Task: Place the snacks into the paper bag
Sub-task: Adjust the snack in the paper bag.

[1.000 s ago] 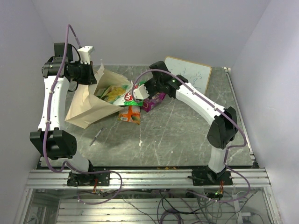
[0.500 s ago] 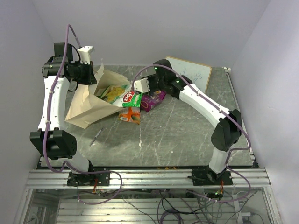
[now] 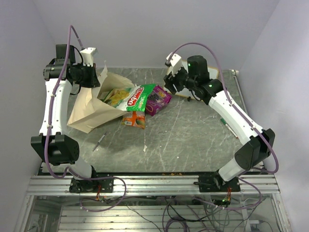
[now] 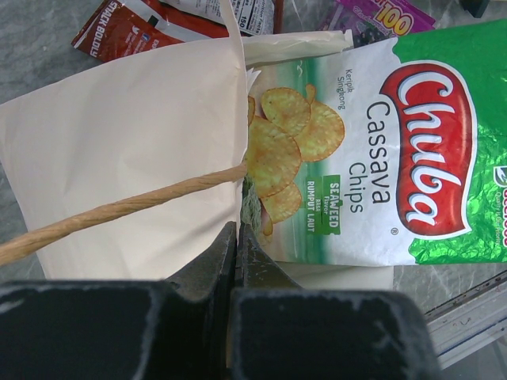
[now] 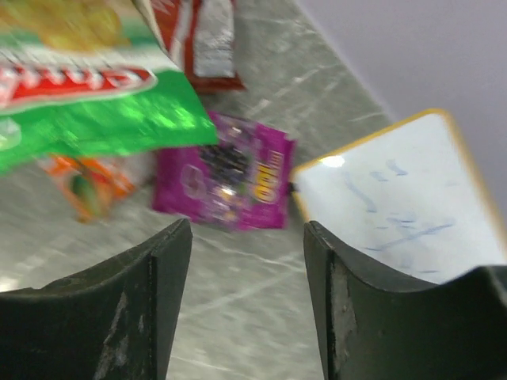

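The paper bag [image 3: 89, 108] lies on its side with its mouth to the right. My left gripper [image 3: 98, 79] is shut on the bag's upper rim [image 4: 236, 229], beside a cord handle [image 4: 119, 210]. A green-and-white Chuba packet [image 3: 137, 98] lies partly in the mouth [image 4: 380, 158], over a yellow-green packet [image 3: 115, 95] inside. A purple packet [image 3: 158, 100] and an orange packet [image 3: 134, 119] lie on the table just outside. My right gripper [image 3: 170, 79] is open and empty, raised behind the purple packet [image 5: 226, 182]. A red packet [image 5: 202, 39] lies further back.
A framed whiteboard [image 5: 396, 198] leans at the back right, mostly behind my right arm in the top view. One pen [image 3: 101, 140] lies in front of the bag and another [image 3: 227, 126] at the right. Walls close in the table on three sides.
My right gripper has let go of the green-and-white packet and pulled up and back to the right. The packet now rests in the bag's mouth. The left arm has not moved.
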Motion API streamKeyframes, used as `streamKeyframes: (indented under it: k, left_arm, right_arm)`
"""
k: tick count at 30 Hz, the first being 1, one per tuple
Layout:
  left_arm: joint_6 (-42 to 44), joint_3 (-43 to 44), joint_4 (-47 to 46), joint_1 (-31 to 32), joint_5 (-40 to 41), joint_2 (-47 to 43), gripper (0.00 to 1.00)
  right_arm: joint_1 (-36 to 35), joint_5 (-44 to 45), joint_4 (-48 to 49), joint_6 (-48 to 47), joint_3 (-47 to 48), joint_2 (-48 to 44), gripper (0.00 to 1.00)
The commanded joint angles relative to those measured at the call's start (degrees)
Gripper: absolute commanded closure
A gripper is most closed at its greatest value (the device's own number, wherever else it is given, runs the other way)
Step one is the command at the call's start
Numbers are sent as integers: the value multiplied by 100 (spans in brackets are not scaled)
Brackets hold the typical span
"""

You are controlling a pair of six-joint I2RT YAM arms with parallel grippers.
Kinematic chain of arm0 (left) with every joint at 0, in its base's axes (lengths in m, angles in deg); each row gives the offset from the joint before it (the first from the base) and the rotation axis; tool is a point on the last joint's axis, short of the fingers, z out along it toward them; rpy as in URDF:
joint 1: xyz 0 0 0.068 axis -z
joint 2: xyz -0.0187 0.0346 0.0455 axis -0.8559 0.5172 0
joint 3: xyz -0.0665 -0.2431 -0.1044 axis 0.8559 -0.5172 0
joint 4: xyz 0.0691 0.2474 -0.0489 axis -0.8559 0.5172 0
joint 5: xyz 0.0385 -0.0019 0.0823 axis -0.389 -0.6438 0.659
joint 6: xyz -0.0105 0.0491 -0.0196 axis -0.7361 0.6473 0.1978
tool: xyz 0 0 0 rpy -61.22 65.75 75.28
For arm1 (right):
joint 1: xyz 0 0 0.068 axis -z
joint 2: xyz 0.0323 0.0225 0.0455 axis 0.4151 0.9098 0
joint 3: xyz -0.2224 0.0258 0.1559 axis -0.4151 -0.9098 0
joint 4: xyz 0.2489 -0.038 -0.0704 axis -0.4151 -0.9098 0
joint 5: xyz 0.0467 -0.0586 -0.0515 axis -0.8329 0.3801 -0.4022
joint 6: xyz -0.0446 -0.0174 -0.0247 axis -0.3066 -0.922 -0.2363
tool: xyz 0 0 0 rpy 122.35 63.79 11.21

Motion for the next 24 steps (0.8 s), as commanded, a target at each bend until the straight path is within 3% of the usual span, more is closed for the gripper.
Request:
streamKeyframes:
  k: [1,7,13,24]
  left_arm:
    - [-62,32,-251,-35,-84,-132,93]
    - [-64,-148,-346,-37,-79,-199,93]
    - [-65,-116,-321,-32,-124,-188,93]
    - [-89,-95,-322,-33,-85,-180,93]
  right_arm:
    - [-17,-739,543,3161,112,29,38]
    - [-18,-1132,957,5129,-85,84,24]
    - [-29,-1376,1224,6199,-579,208,9]
    - [-261,-1647,1682,6740,-1003,503,15]
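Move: The green-and-white Chuba packet sticks out of the paper bag's mouth, its middle some 16 cm left of the right hand, about 4 cm back and 10 cm lower. From that hand the paper bag lies about 29 cm left and 4 cm back. The purple packet is roughly 4 cm left, 3 cm back, and the orange packet 16 cm left, 12 cm back, both some 27 cm below. From the left hand, Chuba's middle is about 14 cm right, 4 cm back and 12 cm below. With the left fingers still pinching the paper bag's rim, the empty right hand closes in on Chuba's protruding green end, about 7 cm left and 5 cm back, rising slightly before sinking to finish some 4 cm lower. It rolls roughly 65 degrees, left side rising, swings its fingertips farther left and opens them nearly wide; no touch on the packet can be made out. ##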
